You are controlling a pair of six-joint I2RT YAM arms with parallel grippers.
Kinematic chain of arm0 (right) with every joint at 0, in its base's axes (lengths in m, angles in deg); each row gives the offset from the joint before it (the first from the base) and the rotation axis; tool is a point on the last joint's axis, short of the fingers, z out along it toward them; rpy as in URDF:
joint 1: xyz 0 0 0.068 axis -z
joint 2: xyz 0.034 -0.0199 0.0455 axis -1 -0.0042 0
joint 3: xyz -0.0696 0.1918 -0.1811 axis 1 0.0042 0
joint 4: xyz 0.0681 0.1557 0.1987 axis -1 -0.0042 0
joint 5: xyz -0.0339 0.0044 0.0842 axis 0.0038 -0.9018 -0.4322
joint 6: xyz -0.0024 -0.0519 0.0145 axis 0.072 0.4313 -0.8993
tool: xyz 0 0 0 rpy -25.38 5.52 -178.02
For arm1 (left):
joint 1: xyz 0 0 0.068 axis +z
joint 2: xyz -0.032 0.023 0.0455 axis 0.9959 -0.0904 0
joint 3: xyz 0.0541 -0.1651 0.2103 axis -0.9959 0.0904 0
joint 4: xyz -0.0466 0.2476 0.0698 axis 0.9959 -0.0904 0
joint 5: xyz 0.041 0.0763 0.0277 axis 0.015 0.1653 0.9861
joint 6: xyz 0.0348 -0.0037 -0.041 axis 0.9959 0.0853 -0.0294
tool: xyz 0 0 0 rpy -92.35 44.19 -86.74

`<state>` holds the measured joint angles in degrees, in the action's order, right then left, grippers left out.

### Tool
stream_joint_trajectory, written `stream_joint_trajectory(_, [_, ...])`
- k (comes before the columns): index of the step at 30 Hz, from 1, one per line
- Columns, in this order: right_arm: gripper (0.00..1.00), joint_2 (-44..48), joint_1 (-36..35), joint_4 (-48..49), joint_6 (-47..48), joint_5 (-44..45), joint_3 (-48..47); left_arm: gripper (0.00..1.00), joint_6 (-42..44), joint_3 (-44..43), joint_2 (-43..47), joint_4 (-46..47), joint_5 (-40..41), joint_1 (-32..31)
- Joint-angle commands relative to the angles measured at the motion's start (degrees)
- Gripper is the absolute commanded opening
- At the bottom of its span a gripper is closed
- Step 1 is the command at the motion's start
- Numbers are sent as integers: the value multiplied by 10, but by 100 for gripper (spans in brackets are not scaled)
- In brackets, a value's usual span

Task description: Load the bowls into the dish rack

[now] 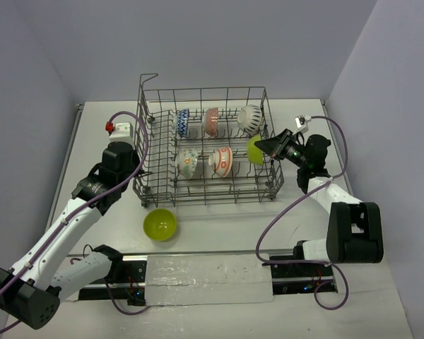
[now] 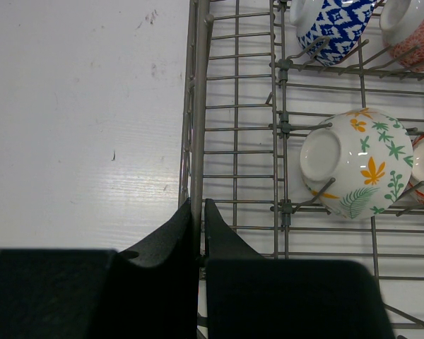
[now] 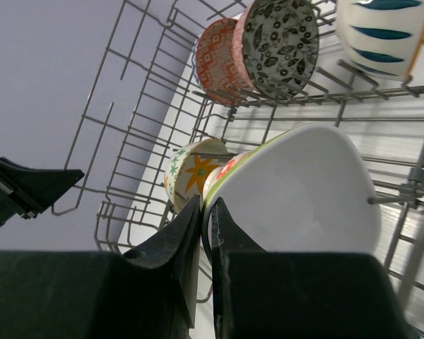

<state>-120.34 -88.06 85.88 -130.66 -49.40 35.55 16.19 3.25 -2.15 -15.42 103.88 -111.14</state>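
Note:
The grey wire dish rack (image 1: 206, 192) stands mid-table with several bowls on edge between its tines: blue-white (image 1: 183, 123), red-orange (image 1: 212, 121), white with dark marks (image 1: 250, 119) and yellow-floral (image 1: 187, 163). My right gripper (image 1: 266, 146) is shut on the rim of a lime-green bowl (image 3: 304, 191), holding it tilted inside the rack's right end, white inside facing the right wrist camera. My left gripper (image 2: 200, 208) is shut on the rack's left rim wire (image 2: 198, 106). A second lime-green bowl (image 1: 160, 224) sits upright on the table in front of the rack.
A raised wire loop (image 1: 149, 78) stands at the rack's far left corner. Another patterned bowl (image 1: 222, 161) stands beside the yellow-floral one. Purple cables (image 1: 283, 212) trail from both arms across the table. Grey walls close in left, right and behind.

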Motion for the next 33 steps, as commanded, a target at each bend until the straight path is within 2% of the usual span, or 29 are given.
stream_joint_trajectory(1, [0, 9, 20, -26, 9, 24, 25, 0, 8, -4, -2, 0, 16, 11])
stream_joint_trajectory(7, [0, 23, 25, -97, 46, 59, 15, 0, 8, -4, -3, -1, 16, 11])
stream_joint_trajectory(11, [4, 37, 25, -145, 67, 96, 4, 0, 8, -4, -4, -1, 16, 11])
stream_joint_trajectory(14, [17, 50, 23, -181, 83, 120, -5, 0, 8, -4, -4, 0, 15, 11])
stream_joint_trajectory(16, [18, 60, 23, -197, 91, 139, -7, 0, 8, -4, -5, -1, 15, 11])
stream_joint_trajectory(20, [34, 67, 23, -217, 100, 165, -10, 0, 8, -4, -7, -1, 14, 11])
stream_joint_trajectory(33, [62, 94, 16, -257, 120, 213, -28, 0, 8, -4, -6, -1, 13, 11])
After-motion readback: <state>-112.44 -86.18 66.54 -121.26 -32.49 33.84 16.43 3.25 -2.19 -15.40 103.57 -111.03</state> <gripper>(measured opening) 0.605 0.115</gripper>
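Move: The green bowl, still pinched in the right fingers, is bound for the slot at the right end of the rack's near row, about 7 cm below that hand, 2 cm back and 1 cm left. Beside the slot, the red-patterned bowl sits some 12 cm left of the hand and 4 cm back; the striped bowl is 8 cm ahead and 2 cm left, both lower. From the left hand the slot lies roughly 38 cm right and 3 cm ahead. The right hand lets go of the green bowl's rim: still pinching, it first eases a couple of centimetres right and slightly down, then the fingers spread past half open as it draws on to the right, about 5 cm in all, back towards the rack's right rim. It turns some 15 degrees clockwise, its left side dropping about 10. ##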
